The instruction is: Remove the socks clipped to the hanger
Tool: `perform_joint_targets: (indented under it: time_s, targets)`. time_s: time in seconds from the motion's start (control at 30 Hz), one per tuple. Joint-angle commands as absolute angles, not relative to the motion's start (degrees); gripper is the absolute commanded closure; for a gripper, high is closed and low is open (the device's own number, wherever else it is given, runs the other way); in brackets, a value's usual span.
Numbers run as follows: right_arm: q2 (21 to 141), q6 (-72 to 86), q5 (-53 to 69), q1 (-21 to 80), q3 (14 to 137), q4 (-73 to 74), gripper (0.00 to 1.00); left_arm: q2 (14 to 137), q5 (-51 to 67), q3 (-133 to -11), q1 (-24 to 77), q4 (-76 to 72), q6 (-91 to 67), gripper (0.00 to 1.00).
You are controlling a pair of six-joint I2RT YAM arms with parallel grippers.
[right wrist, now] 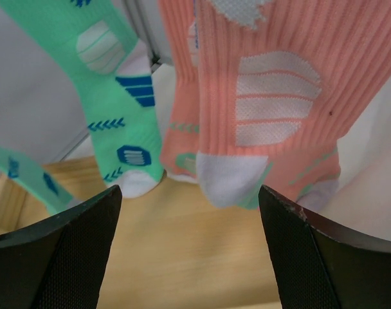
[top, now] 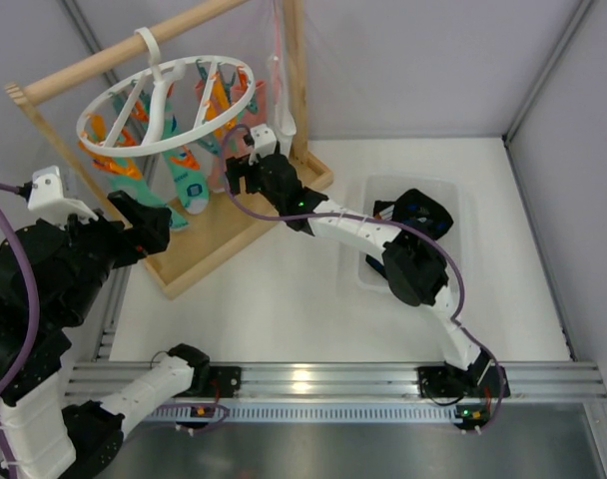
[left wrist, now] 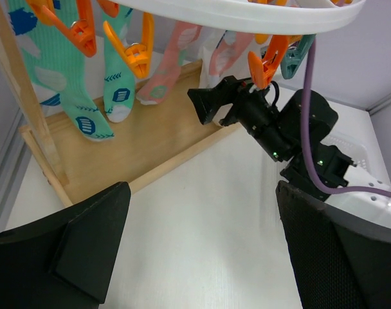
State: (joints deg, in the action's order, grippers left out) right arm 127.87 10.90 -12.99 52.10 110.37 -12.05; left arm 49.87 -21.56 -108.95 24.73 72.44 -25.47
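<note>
The white ring hanger [top: 169, 105] hangs from a wooden rail, with orange clips [left wrist: 134, 55] along its bars. Teal patterned socks [top: 187, 183] and pink socks [right wrist: 272, 96] dangle from it over the wooden base. My right gripper [top: 236, 178] is under the ring's right side and stands open. In its wrist view a pink sock's white toe [right wrist: 231, 177] hangs just beyond the fingertips, with a teal sock [right wrist: 118, 109] to its left. My left gripper [top: 152, 226] is open near the base's front left, apart from the socks, with only bare table between its fingers [left wrist: 86, 238].
The rail frame's wooden base [top: 234, 225] and upright post [top: 296, 80] stand at the back left. A clear bin [top: 373, 264] at the right holds dark socks [top: 423, 210]. My right arm [top: 363, 232] stretches across the table's middle. Grey walls close in on both sides.
</note>
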Motion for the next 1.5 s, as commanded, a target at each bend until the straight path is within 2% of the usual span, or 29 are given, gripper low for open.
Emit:
perform_joint_targets:
  time_s: [0.0,0.07,0.17,0.3,0.37,0.4,0.47,0.5,0.57,0.8,1.0,1.2,1.47]
  targets:
    - [131.0,6.2,-20.2,52.9,116.0,-21.2,0.18,50.2,-18.8,-109.2,24.8,70.2,-25.8,0.02]
    - [132.1,5.5,-24.2,52.8,116.5,-22.8,0.19,50.4,-18.2,-109.9,24.8,70.0,-25.1,0.02]
    - [134.2,4.3,-26.9,52.6,118.1,-25.0,0.27,51.0,-18.0,-111.1,24.8,70.0,-24.2,0.02]
    - [137.2,1.7,-29.2,52.6,120.7,-26.5,0.44,51.2,-18.0,-111.4,24.8,70.0,-23.1,0.02]
    - [137.8,1.3,-30.0,52.4,120.8,-27.3,0.44,51.2,-17.5,-111.4,24.8,70.0,-22.9,0.02]
    - [138.1,1.2,-30.0,52.2,121.2,-27.3,0.49,51.2,-17.4,-111.4,24.7,70.0,-22.9,0.02]
    - [138.2,0.9,-30.5,51.6,121.3,-27.2,0.65,51.7,-17.3,-111.2,24.7,70.0,-22.6,0.02]
    - [137.5,0.8,-30.8,51.5,120.6,-27.1,0.87,52.0,-17.1,-111.4,24.8,70.0,-22.5,0.02]
    - [134.3,0.6,-29.3,51.6,118.1,-29.2,0.99,52.9,-16.2,-112.1,24.7,70.0,-22.1,0.02]
    - [119.9,0.9,-22.9,53.7,97.1,-36.3,1.00,57.1,-6.2,-120.5,24.8,66.5,-22.1,0.02]
    - [108.9,1.0,-24.5,57.9,84.7,-39.4,1.00,61.4,-1.6,-128.1,24.8,64.7,-24.4,0.02]
    - [102.5,-1.7,-28.3,62.8,79.7,-38.5,1.00,64.5,6.1,-128.4,24.7,64.6,-27.3,0.02]
    - [103.2,-6.1,-27.9,66.4,83.8,-33.3,1.00,65.6,5.6,-127.1,24.8,64.9,-28.3,0.02]
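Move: The pink sock's toe hangs about 6 cm ahead of the right hand and 2 cm to its right, roughly at finger height. A green sock's toe hangs some 10 cm to this hand's left, 2 cm ahead and slightly lower; a white cloth hangs about 10 cm to its right and 4 cm ahead. From the left hand the pink toe is roughly 33 cm ahead, 9 cm right and 20 cm below, with the hanger's near rim about 17 cm ahead, straight in line, 5 cm above. The pink sock's toe is pinched as the right hand reaches forward about 5 cm, turns some 15 degrees clockwise and shuts its fingers; the right hand then pulls it back towards the base by about 18 cm, climbing partway through. Meanwhile the open left hand swings right and up beside the hanger's near rim, turning clockwise; whether it touches cannot be seen. ##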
